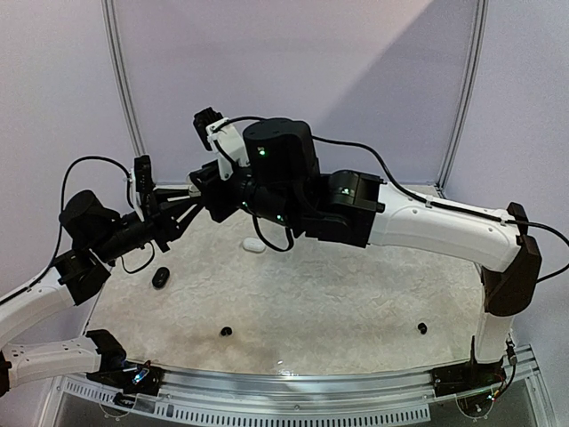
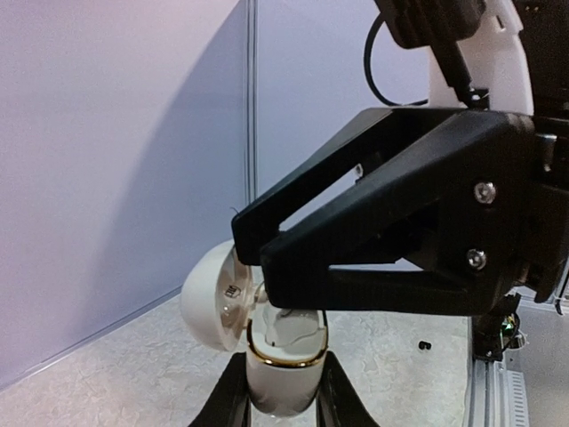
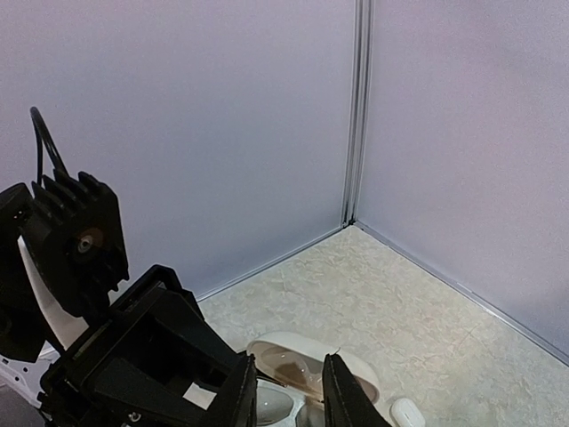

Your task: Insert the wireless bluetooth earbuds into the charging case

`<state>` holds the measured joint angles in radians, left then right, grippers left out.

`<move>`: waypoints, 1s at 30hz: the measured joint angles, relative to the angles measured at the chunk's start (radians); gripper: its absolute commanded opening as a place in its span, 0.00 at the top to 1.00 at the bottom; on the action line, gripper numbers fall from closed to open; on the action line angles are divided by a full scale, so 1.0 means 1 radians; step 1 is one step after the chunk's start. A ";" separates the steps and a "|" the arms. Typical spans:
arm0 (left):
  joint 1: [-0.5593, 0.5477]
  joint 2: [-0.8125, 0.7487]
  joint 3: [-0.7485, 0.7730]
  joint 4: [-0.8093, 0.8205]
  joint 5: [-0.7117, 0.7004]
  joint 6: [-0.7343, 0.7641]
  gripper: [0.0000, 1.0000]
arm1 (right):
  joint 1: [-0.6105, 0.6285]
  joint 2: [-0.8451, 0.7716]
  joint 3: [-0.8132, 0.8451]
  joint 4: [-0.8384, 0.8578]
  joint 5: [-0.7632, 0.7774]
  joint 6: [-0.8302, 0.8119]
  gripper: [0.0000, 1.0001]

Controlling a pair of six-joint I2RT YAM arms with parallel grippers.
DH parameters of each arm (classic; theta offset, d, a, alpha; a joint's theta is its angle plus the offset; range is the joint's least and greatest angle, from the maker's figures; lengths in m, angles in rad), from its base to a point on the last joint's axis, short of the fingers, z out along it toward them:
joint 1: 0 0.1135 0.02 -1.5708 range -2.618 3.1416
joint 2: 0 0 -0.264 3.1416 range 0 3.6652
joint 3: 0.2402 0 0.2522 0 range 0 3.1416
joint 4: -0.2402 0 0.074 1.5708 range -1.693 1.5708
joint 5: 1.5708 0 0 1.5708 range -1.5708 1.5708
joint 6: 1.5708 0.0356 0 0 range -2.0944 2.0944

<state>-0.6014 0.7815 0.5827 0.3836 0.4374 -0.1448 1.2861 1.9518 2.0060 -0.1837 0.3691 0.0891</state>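
Note:
My left gripper (image 2: 284, 372) is shut on a white charging case (image 2: 283, 387) with a gold rim, held upright above the table, its lid (image 2: 209, 298) swung open to the left. From above, my right gripper (image 2: 253, 260) points its black fingertips into the case's mouth. In the right wrist view my right gripper (image 3: 289, 378) has its jaws a little apart, and the open lid (image 3: 298, 365) and the white body of the case show between them. I cannot tell whether an earbud sits inside the case. Two round black earbuds (image 1: 226, 331) (image 1: 422, 328) lie on the table. In the top view both grippers (image 1: 200, 197) meet at the back left.
A small white pebble-like case (image 1: 255, 245) lies on the table under the right arm, and it also shows as a white case (image 3: 407, 414) in the right wrist view. A black case (image 1: 160, 277) lies at the left. Walls (image 3: 356, 116) enclose the back corner.

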 measured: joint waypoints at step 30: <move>-0.010 -0.014 -0.023 -0.232 -0.189 1.306 1.00 | -0.046 0.083 0.077 -0.216 -0.023 0.196 0.73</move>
<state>-0.6113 0.7670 0.5602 0.1513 0.2481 1.1614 1.2404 2.0350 2.0827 -0.3992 0.3458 0.2852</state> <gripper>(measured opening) 0.223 0.270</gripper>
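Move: The left hand still grips the white charging case's base; its open lid stands about 3 cm ahead, 1 cm right and 2 cm above that hand. For the right hand, whose fingertips are at the open case's mouth, the lid lies roughly 2 cm ahead, 1 cm left and 1 cm below. On the table some 35 cm below the left hand, a white oval case lies about 14 cm ahead and 5 cm right, a black oval case 4 cm ahead and 18 cm left. The right hand first draws up and a little back from the open case mouth, about 3 cm, its fingers staying slightly parted, then comes forward over the case and sweeps down some 9 cm from that height, tipping a little downward and ending with its fingers close by the lid. Meanwhile the left hand keeps its pinch on the case's base, sinks about 6 cm and edges forward, rolling roughly 70 degrees clockwise as seen along its fingers, so that the hinge side turns up and the mouth swings round towards the right arm. ##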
